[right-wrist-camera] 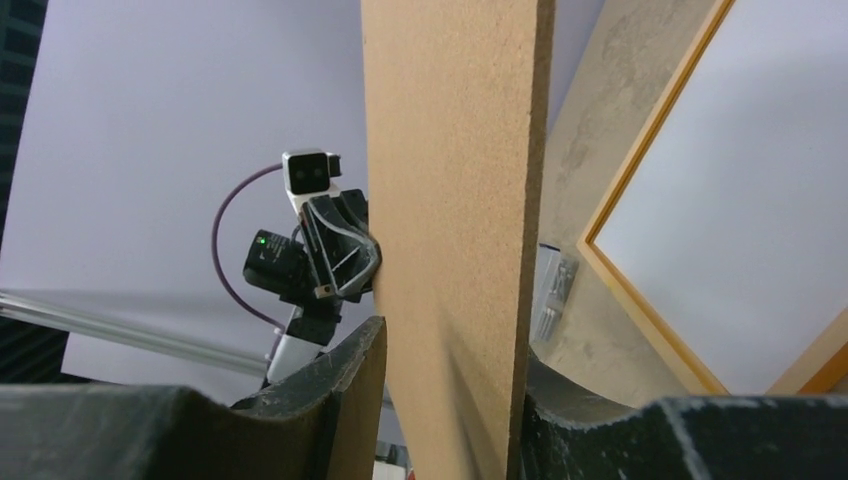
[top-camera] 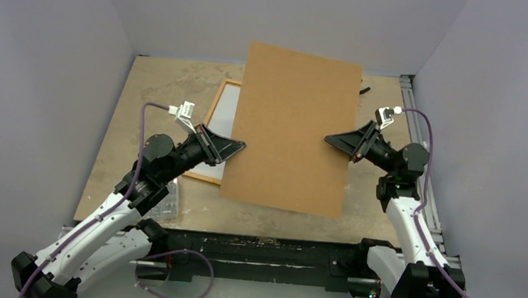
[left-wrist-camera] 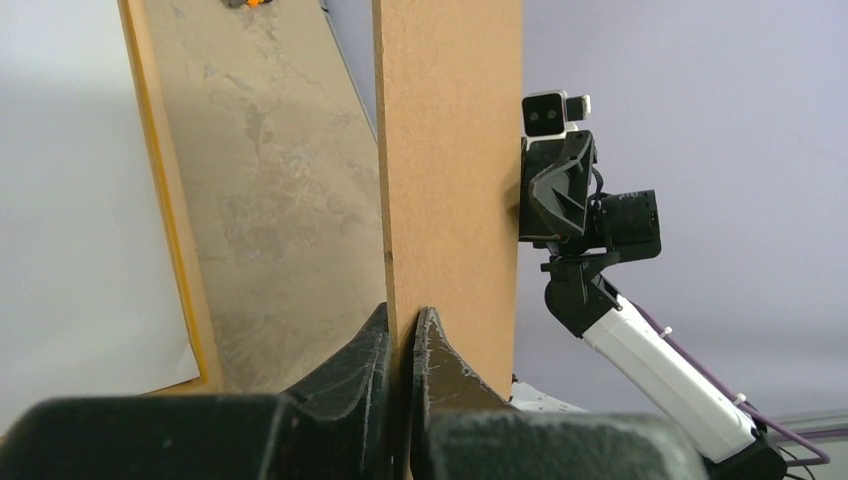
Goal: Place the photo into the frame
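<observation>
A plain brown backing board (top-camera: 295, 130) hangs tilted above the table. My left gripper (top-camera: 236, 147) is shut on its left edge; in the left wrist view both fingers pinch the thin board (left-wrist-camera: 450, 180) at the gripper (left-wrist-camera: 408, 330). My right gripper (top-camera: 333, 140) is open around the opposite edge, and the board (right-wrist-camera: 460, 200) slants between its spread fingers (right-wrist-camera: 450, 350). The frame (top-camera: 202, 178) lies flat under the board, its orange border (right-wrist-camera: 640, 150) around a white inside and mostly covered in the top view. The photo is hidden or out of view.
A small clear plastic piece (top-camera: 164, 205) lies on the table near the left arm. A thin black item (top-camera: 363, 90) sits at the back right beside a metal rail (top-camera: 408, 96). Grey walls close in the table on three sides.
</observation>
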Robot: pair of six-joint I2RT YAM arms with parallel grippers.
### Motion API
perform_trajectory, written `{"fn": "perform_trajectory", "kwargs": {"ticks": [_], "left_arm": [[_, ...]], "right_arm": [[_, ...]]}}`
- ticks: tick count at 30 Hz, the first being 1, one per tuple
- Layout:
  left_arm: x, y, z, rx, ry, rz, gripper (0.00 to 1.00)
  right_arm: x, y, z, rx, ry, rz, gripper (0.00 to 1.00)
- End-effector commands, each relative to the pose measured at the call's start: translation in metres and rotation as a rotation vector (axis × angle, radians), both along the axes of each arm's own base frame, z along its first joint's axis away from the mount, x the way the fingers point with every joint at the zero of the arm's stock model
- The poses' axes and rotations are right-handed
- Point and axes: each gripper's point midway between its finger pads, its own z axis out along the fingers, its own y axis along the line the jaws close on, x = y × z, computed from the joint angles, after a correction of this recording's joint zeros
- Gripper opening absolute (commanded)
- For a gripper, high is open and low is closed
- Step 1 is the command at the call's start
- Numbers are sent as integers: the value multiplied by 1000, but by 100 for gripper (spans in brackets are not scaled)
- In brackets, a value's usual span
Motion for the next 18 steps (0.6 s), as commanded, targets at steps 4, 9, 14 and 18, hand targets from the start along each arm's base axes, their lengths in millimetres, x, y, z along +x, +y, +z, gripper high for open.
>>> {"fn": "perform_trajectory", "kwargs": {"ticks": [4, 9, 14, 18], "left_arm": [[9, 11, -53, 187, 73, 55, 11], [11, 22, -59, 264, 106, 100, 41], [12, 26, -67, 323, 138, 110, 77], [13, 16, -68, 290, 117, 66, 76]], "right_arm": [[-30, 12, 38, -84, -202, 110, 8], [-24, 11, 30, -148, -165, 79, 0], [-16, 8, 23, -218, -141, 46, 0], [-10, 6, 12, -246, -111, 23, 0]]}}
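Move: About 13 cm to the left hand's right and 6 cm ahead, roughly level, is the middle of the backing board it already pinches by the left edge. The frame lies some 27 cm below that hand, 12 cm farther out and 2 cm left; the parts box is 26 cm left, 8 cm back. From the right hand, open astride the board's right edge, the board's middle is about 9 cm left and 2 cm ahead, level; the frame is 23 cm left, 10 cm ahead, 28 cm below. Taking over the hold, the right hand shuts its fingers on the board's right edge, shifting only about 1 cm and rolling its left side down some 10 degrees. The left hand opens wide, ending its pinch, and sinks about 7.5 cm, rolling its left side up and tipping down, its fingers still straddling the left edge, one above and one below. ##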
